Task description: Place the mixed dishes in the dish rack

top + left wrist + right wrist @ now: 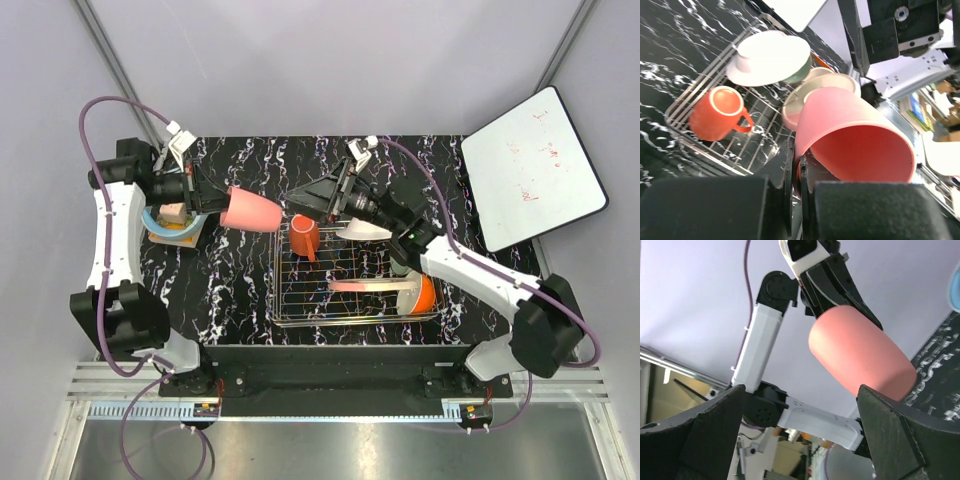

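My left gripper [224, 206] is shut on the rim of the pink cup [250, 210], which hangs on its side above the table just left of the dish rack [350, 322]. In the left wrist view one finger sits inside the pink cup [855, 135] and the other outside, with the gripper [799, 165] pinching the wall. My right gripper [300, 205] hovers open over the rack's left end, facing the cup [860, 352], nothing between its fingers [895, 430]. In the rack lie an orange-red mug [304, 236], a white plate [362, 230], a salmon-pink plate [365, 286] and a white-and-orange bowl [422, 294].
A light blue tub [170, 222] holding a small object stands at the left under my left arm. A white board with red scribbles [533, 168] leans at the back right. In the left wrist view the mug [717, 112] and the white plate [772, 57] lie to the left and upper left of the cup.
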`<act>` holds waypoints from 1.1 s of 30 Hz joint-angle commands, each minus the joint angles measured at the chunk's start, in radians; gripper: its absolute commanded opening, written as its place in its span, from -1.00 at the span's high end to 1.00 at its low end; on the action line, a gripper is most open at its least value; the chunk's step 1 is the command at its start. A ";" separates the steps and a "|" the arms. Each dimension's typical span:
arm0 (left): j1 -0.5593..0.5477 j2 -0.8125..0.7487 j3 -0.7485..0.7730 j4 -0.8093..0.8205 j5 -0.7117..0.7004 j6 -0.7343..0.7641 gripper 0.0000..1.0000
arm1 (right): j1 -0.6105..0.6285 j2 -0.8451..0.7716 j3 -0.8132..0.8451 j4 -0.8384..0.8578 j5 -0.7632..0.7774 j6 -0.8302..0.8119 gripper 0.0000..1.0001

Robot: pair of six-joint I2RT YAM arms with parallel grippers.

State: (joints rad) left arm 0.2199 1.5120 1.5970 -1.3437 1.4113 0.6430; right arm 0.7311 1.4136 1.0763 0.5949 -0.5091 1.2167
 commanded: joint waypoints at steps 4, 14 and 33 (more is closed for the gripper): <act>-0.036 0.010 0.141 -0.147 0.275 -0.014 1.00 | 0.004 0.071 -0.023 0.232 -0.071 0.127 -0.99; -0.073 0.037 0.166 -0.155 0.275 0.015 1.00 | 0.002 0.073 -0.013 0.166 -0.095 0.083 -0.99; -0.159 0.062 0.163 -0.206 0.275 0.104 1.00 | 0.005 0.238 0.016 0.422 -0.129 0.237 -0.99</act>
State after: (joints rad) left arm 0.0734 1.5799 1.7496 -1.3594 1.4414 0.7071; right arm 0.7307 1.6276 1.0496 0.8749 -0.6231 1.4090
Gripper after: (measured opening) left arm 0.042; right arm 0.994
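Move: Hanging in the left fingers, the pink cup has its middle about 6 cm right of and 3 cm back from the left hand point, level with it. The open right gripper lies some 16 cm to that hand's right, 4 cm back and 6 cm above. From the right hand, the cup is roughly 10 cm left, 1 cm ahead and 6 cm below; the orange mug is about 10 cm ahead, 1 cm left and 33 cm down. Bringing the cup to the right gripper, the left hand keeps its pinch on the rim, lifts about 4 cm, then slides some 4 cm right while sinking slightly, turning a little clockwise. The right hand, fingers staying wide open, sinks about 5 cm and reaches 3 cm left, pausing midway, so its fingers straddle the cup's base; whether they touch can't be seen. ##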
